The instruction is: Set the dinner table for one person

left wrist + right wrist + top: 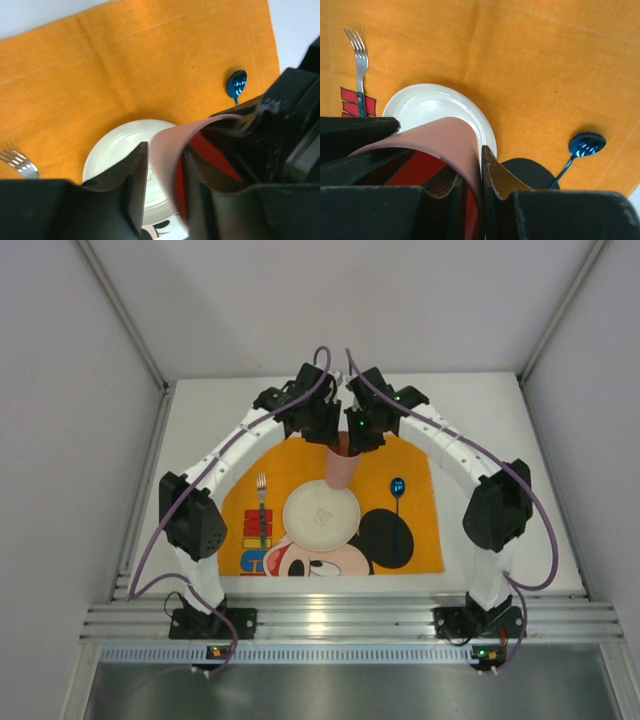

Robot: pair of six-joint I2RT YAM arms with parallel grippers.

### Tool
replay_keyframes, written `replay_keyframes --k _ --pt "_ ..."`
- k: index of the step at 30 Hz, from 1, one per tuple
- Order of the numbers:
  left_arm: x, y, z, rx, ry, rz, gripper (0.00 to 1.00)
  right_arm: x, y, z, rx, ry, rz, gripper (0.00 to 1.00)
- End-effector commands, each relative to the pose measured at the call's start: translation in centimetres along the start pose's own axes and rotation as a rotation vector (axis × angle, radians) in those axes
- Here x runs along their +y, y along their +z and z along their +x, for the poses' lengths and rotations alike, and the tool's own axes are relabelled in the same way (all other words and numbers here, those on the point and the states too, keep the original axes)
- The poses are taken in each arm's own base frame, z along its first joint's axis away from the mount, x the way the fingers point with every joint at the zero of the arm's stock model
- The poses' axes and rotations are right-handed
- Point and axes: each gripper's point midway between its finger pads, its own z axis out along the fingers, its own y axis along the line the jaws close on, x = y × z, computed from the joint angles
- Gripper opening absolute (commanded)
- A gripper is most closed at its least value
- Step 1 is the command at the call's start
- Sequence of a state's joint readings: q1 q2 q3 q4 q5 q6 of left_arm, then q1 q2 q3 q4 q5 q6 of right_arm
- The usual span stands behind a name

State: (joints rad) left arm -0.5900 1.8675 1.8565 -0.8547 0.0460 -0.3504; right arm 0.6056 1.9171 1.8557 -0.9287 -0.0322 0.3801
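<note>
A pink cup [342, 468] with a red inside hangs over the far part of the orange mat [420, 490], just behind the white plate [320, 512], on the white dinner table [200, 430]. My right gripper [475, 175] is shut on the cup's wall [440, 140], one finger inside and one outside. My left gripper [165, 175] straddles the opposite wall [167, 150], its jaws slightly apart, with a gap between the outer finger [135, 175] and the cup. A fork [262, 502] lies left of the plate. A blue spoon [398, 490] lies to its right.
Both arms arch inward and meet over the back of the mat, wrists close together. The mat carries a cartoon mouse print near its front edge. Grey walls enclose the table on three sides, and a metal rail runs along the near edge.
</note>
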Motion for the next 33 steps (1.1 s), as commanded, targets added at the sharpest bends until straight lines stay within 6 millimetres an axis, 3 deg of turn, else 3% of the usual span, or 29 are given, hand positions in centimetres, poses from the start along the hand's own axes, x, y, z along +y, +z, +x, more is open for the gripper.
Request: replay_keyframes --k 1,2,3,7,11,14,18,23,28,33 --pt "-0.1 -5.4 -3.9 -0.171 -0.029 0.011 0.4 -1.9 -3.5 -1.8 -0.108 0.096 0.007 0.0" --pt "0.4 -5.8 -4.2 -0.188 -0.037 -0.018 0.56 -2.1 -3.6 -1.8 -0.112 0.094 0.013 0.0" --pt "0.7 -5.9 -4.1 -0.194 -0.041 -0.032 0.97 -2.3 -3.7 -1.8 -0.112 0.093 0.019 0.0" --pt "1.5 -7.6 -4.8 -0.242 -0.058 -0.079 0.98 -4.3 -3.8 -3.2 -0.133 0.099 0.101 0.0" --pt "2.4 -10.6 -5.5 -0.309 -0.072 -0.123 0.98 -8.1 -4.2 -6.0 -0.208 0.13 0.233 0.0" --pt "3.7 -11.9 -4.8 -0.325 -0.079 -0.172 0.98 -10.8 -3.1 -6.7 -0.222 0.151 0.311 0.0" --pt "5.8 -12.3 -2.1 -0.296 -0.11 -0.22 0.98 -14.6 -1.3 -7.2 -0.224 0.201 0.404 0.0" --pt "7.3 -14.0 0.3 -0.309 -0.153 -0.246 0.98 -17.2 1.8 -5.2 -0.181 0.227 0.479 0.0" --pt "8.5 -14.3 2.2 -0.289 -0.176 -0.274 0.98 -18.1 4.3 -2.7 -0.15 0.248 0.497 0.0" --pt "8.9 -14.3 2.4 -0.283 -0.178 -0.287 0.98 -18.5 4.6 -1.1 -0.142 0.256 0.508 0.0"
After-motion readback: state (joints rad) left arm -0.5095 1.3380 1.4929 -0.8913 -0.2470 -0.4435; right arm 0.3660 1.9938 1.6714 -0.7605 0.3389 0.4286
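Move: The cup hangs between my hands, pinched at its rim by both: its middle is about 2 cm back, 2 cm right and 4 cm below my left hand. The bare mat spot beyond the spoon lies from my right hand some 8 cm ahead, 12 cm right and 16 cm down. On that same level, the spoon's middle is about 6 cm back and 12 cm right of my right hand, the plate's middle 6 cm back and 7 cm left. I open my left fingers wide, let go of the rim and pull that hand up and left, then back, ending about 13 cm to the left. My right hand keeps its pinch and carries the cup some 15 cm right and 8 cm forward, rising slightly before lowering it beyond the spoon's bowl while turning about 25 degrees clockwise. ##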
